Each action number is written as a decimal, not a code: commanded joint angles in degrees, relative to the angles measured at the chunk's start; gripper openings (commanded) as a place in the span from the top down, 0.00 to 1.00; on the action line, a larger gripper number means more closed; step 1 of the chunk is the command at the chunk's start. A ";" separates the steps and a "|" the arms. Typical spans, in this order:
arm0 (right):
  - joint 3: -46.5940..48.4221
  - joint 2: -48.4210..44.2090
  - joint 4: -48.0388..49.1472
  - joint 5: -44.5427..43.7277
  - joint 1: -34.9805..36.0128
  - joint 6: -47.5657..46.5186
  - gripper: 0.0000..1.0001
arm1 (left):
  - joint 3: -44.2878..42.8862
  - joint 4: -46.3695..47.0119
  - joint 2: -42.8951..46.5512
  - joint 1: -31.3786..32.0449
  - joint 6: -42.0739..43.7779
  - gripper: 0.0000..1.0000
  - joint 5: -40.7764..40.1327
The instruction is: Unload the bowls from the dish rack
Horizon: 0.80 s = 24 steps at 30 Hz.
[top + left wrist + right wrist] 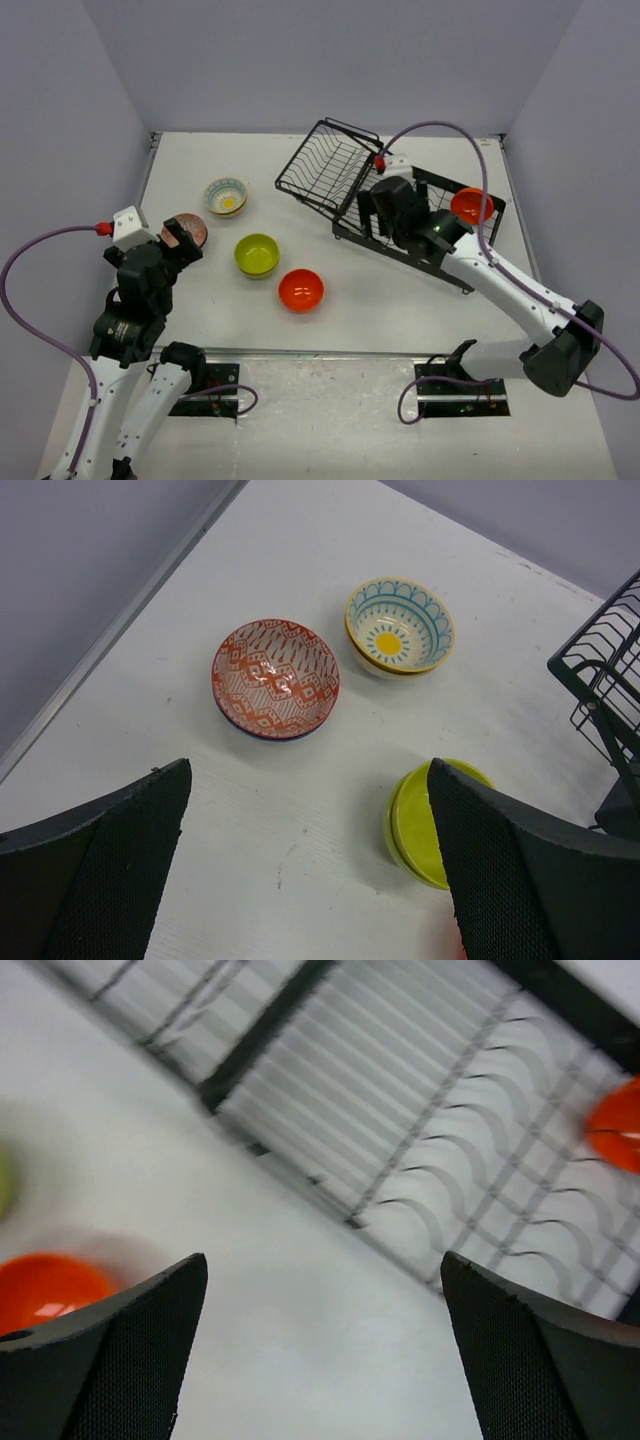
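The black wire dish rack lies at the back right, with one orange bowl in its right section. On the table stand a second orange bowl, a lime green bowl, a floral bowl with a yellow centre and a red-patterned bowl. My right gripper hovers over the rack's near edge, open and empty. The left gripper is open over bare table, close to the patterned bowl and the lime bowl.
The right wrist view is blurred. It shows the rack's bars, the racked orange bowl and the table's orange bowl. In the left wrist view the floral bowl sits near the rack's corner. Grey walls close in the table.
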<state>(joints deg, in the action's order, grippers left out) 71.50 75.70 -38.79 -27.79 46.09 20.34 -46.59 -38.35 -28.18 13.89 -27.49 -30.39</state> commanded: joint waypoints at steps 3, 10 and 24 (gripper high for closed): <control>-5.63 0.06 11.19 -22.73 -11.63 -26.64 0.01 | -0.61 0.64 -0.47 -0.53 -0.82 0.00 -1.60; -16.32 1.98 38.43 -12.11 -22.94 -65.59 0.01 | -0.17 1.61 -1.70 -0.53 0.41 0.00 0.86; -13.41 18.25 51.00 -12.47 -36.41 -84.41 0.01 | 0.44 3.89 -1.17 -0.44 2.35 0.00 6.05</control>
<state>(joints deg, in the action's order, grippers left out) 56.10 92.58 8.43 -40.88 10.94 -59.35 -46.52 -37.26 -30.24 13.89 -26.72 -25.45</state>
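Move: To the right hand's right by about 29 cm, and some 15 cm farther out and 16 cm below, lies the last orange bowl, tilted in the rack's far right end. The dish rack's main tray centres roughly 10 cm ahead and 15 cm right of that hand, 19 cm down; the orange bowl on the table is about 6 cm back, 19 cm left and 20 cm below. From the left hand, the racked bowl is some 22 cm ahead, 79 cm right and 20 cm lower. Sweeping fast to the right and forward over the rack, the right hand covers about 30 cm towards the racked orange bowl, rising slightly at first and then sinking to finish a little lower. The wrist rolls some 65 degrees meanwhile, its left side dropping, and the already open fingers stay wide, ending above the bowl without visible contact. ##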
